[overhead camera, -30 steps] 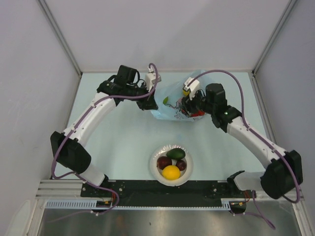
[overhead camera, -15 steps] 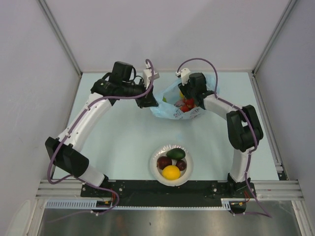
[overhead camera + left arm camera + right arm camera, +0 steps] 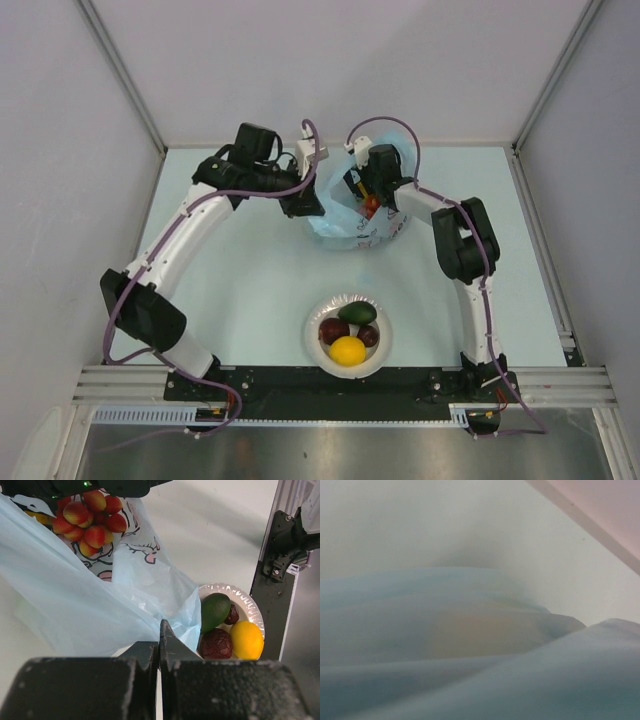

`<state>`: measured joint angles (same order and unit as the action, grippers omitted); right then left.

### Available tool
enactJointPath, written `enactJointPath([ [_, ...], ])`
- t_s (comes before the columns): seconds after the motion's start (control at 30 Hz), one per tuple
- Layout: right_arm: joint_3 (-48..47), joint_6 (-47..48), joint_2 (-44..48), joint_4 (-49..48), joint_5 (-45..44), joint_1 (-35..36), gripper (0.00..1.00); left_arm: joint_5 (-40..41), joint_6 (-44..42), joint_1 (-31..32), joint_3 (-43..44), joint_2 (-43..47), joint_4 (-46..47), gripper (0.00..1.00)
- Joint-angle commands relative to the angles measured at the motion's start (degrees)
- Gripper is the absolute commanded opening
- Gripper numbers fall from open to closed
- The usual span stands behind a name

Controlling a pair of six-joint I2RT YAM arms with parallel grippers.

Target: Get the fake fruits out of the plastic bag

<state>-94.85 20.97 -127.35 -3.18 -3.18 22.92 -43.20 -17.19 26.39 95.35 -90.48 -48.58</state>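
The light-blue plastic bag (image 3: 352,222) lies at the back of the table, and its film fills much of the left wrist view (image 3: 75,605). My left gripper (image 3: 309,203) is shut on the bag's left edge (image 3: 160,628). A bunch of red grapes (image 3: 87,517) sits inside the bag, seen as a red patch from above (image 3: 372,207). My right gripper (image 3: 364,192) reaches into the bag's mouth beside the grapes; its fingers are hidden. The right wrist view shows blurred bag film (image 3: 470,645) with the table and wall beyond it. A lemon (image 3: 348,351), an avocado (image 3: 357,313) and two dark red fruits (image 3: 334,330) lie in the white bowl (image 3: 383,352).
The white bowl (image 3: 245,601) stands near the front edge, between the two arm bases. Grey walls close in the table on the left, back and right. The right arm's elbow (image 3: 462,240) juts out to the right of the bag.
My right arm has folded in and lowered its gripper from above the bag into its mouth. The left gripper has kept its hold on the bag's edge, shifting only slightly.
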Motion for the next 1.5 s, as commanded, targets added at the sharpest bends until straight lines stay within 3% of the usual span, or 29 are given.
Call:
enactJointPath([
  [0.0,-4.63,0.73,-3.87,1.94,-0.86,0.02,1.00,-1.45,-1.88,0.59,2.39,-0.14,-1.17,0.00],
  [0.07,-7.44,0.83,-6.15,5.79,-1.39,0.20,0.97,-0.75,-1.88,0.68,2.12,-0.14,-1.00,0.00],
  [0.17,-8.77,1.26,-5.90,6.08,0.61,-0.50,0.73,0.31,-2.14,0.68,1.86,-0.40,-1.08,0.00],
  [0.27,-7.99,1.62,-1.87,6.25,4.92,-0.94,0.58,1.10,-2.32,0.59,1.59,-0.67,-0.91,0.00],
  [0.4,-5.79,-0.75,6.04,8.97,11.34,-0.94,0.49,2.24,-2.32,0.50,0.19,-1.37,0.32,0.00],
  [0.7,11.78,-1.11,28.88,20.92,29.01,-0.68,0.49,3.74,1.11,0.15,3.70,-4.35,3.31,0.00],
  [0.87,16.80,0.47,33.74,27.25,38.59,-1.30,0.52,3.39,1.81,0.15,5.19,-5.24,3.84,0.00],
  [1.1,18.12,0.46,30.32,28.05,36.50,-1.30,0.54,2.51,2.86,0.15,5.72,-6.11,3.93,0.00],
  [1.23,21.97,5.48,29.00,24.56,25.79,-1.38,0.55,1.98,3.30,0.24,4.67,-5.94,4.10,0.00],
  [1.4,26.11,9.52,29.35,20.58,23.66,-2.96,0.57,1.98,2.95,0.50,2.74,-5.41,4.02,0.00],
  [1.43,26.73,10.14,29.79,20.15,23.75,-3.05,0.59,2.07,2.78,0.50,2.39,-5.15,4.02,0.00],
  [1.47,27.95,10.40,30.49,19.80,24.01,-3.05,0.69,2.24,2.78,0.50,1.60,-5.06,4.02,0.00],
])
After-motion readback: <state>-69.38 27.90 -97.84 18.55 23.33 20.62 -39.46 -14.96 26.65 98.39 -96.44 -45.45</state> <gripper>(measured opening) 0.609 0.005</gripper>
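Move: The yellow fruit lies in the bag just below the right gripper's open fingers, some 4 cm down, about 1 cm to the left and 1 cm farther out. The red fruits sit about 7 cm back and 3 cm right of the right gripper, 4 cm lower; the plate is some 42 cm back, 6 cm left and 6 cm below. From the left gripper, the yellow fruit is about 25 cm ahead, 14 cm right and 24 cm down. Sink the right gripper about 3.5 cm, close its fingers around the yellow fruit and lift it some 16 cm while drawing back nearly 20 cm and turning counter-clockwise; then lower it about 10 cm over the red fruits, fingers tipping down some 20 degrees, with a little shift right. Keep the left gripper shut on the bag's edge, easing it forward 3–4 cm and slightly down. ##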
